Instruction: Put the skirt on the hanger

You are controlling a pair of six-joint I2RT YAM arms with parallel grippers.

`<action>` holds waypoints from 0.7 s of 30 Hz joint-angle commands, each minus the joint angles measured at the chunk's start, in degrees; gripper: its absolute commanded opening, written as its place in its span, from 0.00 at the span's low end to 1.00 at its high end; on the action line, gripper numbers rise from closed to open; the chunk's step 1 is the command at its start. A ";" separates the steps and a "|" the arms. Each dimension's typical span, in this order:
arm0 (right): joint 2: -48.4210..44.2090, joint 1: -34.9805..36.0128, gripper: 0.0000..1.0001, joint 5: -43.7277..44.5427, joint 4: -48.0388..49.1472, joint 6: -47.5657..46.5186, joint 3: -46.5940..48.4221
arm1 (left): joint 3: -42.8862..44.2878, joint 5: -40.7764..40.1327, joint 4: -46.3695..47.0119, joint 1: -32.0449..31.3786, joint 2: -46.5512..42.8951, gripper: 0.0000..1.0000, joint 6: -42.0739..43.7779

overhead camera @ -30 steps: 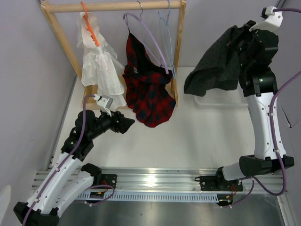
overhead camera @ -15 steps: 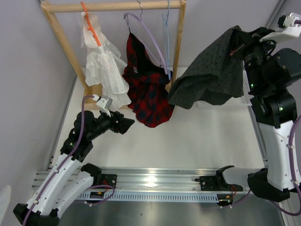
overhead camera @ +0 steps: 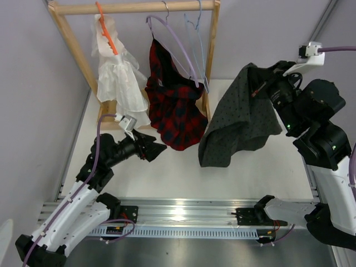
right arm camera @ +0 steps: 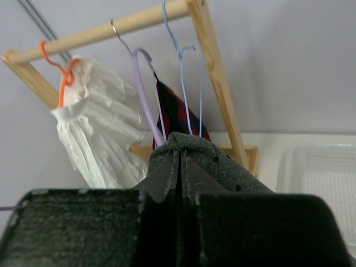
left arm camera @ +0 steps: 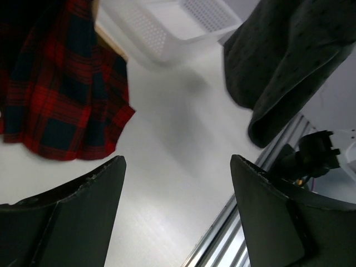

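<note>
The skirt [overhead camera: 239,122], dark grey with small dots, hangs in the air right of the rack, and my right gripper [overhead camera: 257,89] is shut on its top edge. In the right wrist view the cloth [right arm camera: 222,164] folds over the closed fingertips [right arm camera: 181,153]. The hanger [overhead camera: 197,50], thin light-blue wire, hangs bare at the right end of the rail and shows just beyond the skirt [right arm camera: 201,89]. My left gripper [overhead camera: 158,147] is open and empty, well above the table below the plaid garment; its view [left arm camera: 177,158] has the skirt [left arm camera: 283,67] at upper right.
A wooden rack [overhead camera: 133,7] stands at the back. It carries a white dress [overhead camera: 117,78] on an orange hanger [overhead camera: 105,28] and a red plaid garment [overhead camera: 175,105] on a lilac hanger [overhead camera: 178,44]. A white tray [right arm camera: 317,178] sits behind the skirt. A metal rail [overhead camera: 183,211] runs along the near edge.
My right arm has swung the skirt down and left, closer to the rack, and the cloth now hangs longer. The left gripper has shifted slightly right and opened a little wider.
</note>
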 commanded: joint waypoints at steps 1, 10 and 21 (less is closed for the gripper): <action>-0.95 3.03 0.00 3.19 1.23 1.07 0.57 | -3.63 0.01 12.00 -5.89 1.78 0.82 -5.90; -0.60 5.06 0.00 3.37 -0.27 2.92 0.66 | -14.28 -13.50 31.52 -21.89 5.91 0.82 -7.07; 2.74 5.76 0.00 2.49 -2.46 3.18 5.75 | -16.31 -25.32 38.29 -22.97 9.96 0.82 -0.12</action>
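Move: The skirt hangs from the shut right gripper. Its middle is about 23 cm to the left gripper's right, 3 cm farther out and some 12 cm above it, and the red plaid skirt hangs about 13 cm ahead and 6 cm to the right, slightly higher. From the right gripper, the empty blue hanger is roughly 20 cm ahead and 11 cm left, about level, with the purple hanger some 8 cm farther left beside it. Bring the open left gripper about 7 cm to the right and 6 cm down towards the skirt's hanging lower corner, drawing back some 5 cm on the way, then easing most of that forward again. Keep the right fingers shut on the skirt and shift it slightly left and down, towards the blue hanger. ##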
